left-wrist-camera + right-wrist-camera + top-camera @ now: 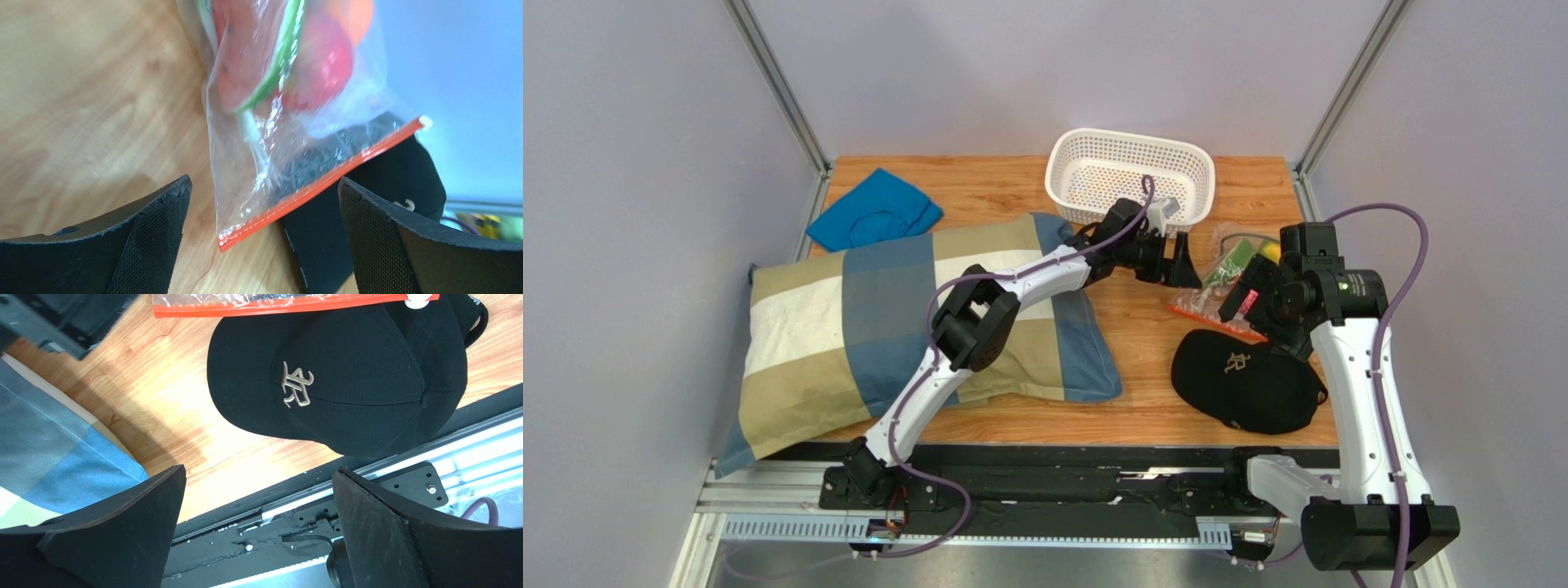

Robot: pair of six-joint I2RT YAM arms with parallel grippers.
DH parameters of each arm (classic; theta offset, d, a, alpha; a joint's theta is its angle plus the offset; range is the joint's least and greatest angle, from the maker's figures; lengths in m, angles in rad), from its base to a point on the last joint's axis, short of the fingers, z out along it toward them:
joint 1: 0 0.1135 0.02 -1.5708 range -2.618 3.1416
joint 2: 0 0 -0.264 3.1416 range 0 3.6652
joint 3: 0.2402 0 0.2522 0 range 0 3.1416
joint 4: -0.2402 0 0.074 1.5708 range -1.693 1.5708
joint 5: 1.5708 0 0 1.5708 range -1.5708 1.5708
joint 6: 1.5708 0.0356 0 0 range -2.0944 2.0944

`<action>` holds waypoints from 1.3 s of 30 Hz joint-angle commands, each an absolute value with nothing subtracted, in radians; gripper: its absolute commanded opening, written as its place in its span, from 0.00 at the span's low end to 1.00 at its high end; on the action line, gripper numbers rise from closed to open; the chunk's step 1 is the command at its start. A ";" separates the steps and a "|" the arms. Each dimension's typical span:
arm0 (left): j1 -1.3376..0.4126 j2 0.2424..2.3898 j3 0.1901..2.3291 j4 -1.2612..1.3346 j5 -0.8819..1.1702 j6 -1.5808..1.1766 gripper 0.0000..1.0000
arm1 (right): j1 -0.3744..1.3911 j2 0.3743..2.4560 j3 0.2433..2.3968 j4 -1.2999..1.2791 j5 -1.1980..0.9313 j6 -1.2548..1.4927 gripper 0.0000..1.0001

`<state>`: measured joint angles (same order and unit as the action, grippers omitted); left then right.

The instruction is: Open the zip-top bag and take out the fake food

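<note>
The zip-top bag lies on the wooden table right of centre, its orange-red zip strip against a black cap. In the left wrist view the bag holds the fake food: a red apple, an orange and a watermelon slice; the strip looks closed. My left gripper is open, its jaws either side of the strip's corner, not touching. My right gripper is open and empty above the strip and cap.
A black cap lies near the front right edge. A white perforated basket stands at the back. A checked pillow covers the left side, with a blue cloth behind it.
</note>
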<state>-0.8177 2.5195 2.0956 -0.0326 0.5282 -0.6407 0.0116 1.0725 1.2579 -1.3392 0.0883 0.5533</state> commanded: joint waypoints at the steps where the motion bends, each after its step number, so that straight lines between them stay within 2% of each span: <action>1: -0.831 2.585 2.076 0.033 0.681 -0.758 0.93 | 0.009 1.097 1.338 -1.324 0.101 0.551 0.94; 5: -0.834 2.595 2.074 0.066 0.702 -0.793 0.91 | 0.009 1.121 1.361 -1.324 0.124 0.543 0.94; 8: -0.836 2.597 2.080 0.078 0.736 -0.831 0.80 | 0.009 1.109 1.324 -1.319 0.150 0.572 0.94; 9: -0.836 2.596 2.080 0.087 0.748 -0.854 0.62 | -0.021 1.105 1.309 -1.316 0.153 0.584 0.95; 11: -0.830 2.585 2.080 0.129 0.771 -0.903 0.33 | -0.034 1.089 1.260 -1.299 0.149 0.603 0.95; 12: -0.828 2.574 2.077 0.136 0.772 -0.949 0.11 | -0.038 1.083 1.246 -1.296 0.144 0.606 0.95; 14: -0.828 2.524 2.059 0.156 0.765 -0.994 0.02 | -0.054 1.068 1.224 -1.293 0.153 0.614 0.95; 17: -0.827 2.424 1.970 0.242 0.717 -1.127 0.00 | -0.118 1.040 1.172 -1.270 0.143 0.620 0.96; 20: -0.827 2.310 1.838 0.345 0.631 -1.267 0.00 | -0.261 1.032 1.131 -1.250 0.055 0.620 0.96; 23: -0.831 2.234 1.763 0.374 0.574 -1.357 0.00 | -0.284 1.072 1.143 -1.236 0.066 0.650 0.97; 31: -0.853 2.114 1.684 0.359 0.494 -1.382 0.00 | -0.379 1.199 1.212 -1.209 0.014 0.676 0.97; 39: -0.853 2.082 1.632 0.348 0.497 -1.388 0.00 | -0.439 1.250 1.327 -1.221 -0.078 0.715 0.98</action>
<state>-0.8497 2.1494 1.6733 0.3305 0.5152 -1.3693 -0.4129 1.2514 1.2385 -1.2415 -0.0208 0.6682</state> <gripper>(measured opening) 0.003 0.975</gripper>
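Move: The zip-top bag's near-left zip corner lies about 4 cm back, 1 cm right and 4 cm below the left hand; the fake food inside is some 3 cm ahead and 13 cm right of that hand, the black cap 17 cm back and 13 cm right, the white basket 19 cm ahead and 4 cm left. From the right hand, the zip's right end is about 9 cm ahead, 10 cm right and 15 cm down, the cap 3 cm ahead and 4 cm right. The bag's left zip corner is pinched by the left fingers, which dip back and down about 4 cm each and close on it, then lift it some 18 cm, rolling and tipping up. Meanwhile the open right hand goes about 7 cm right, sinking and turning some 30 degrees clockwise, finally easing forward close to the zip's other end. ##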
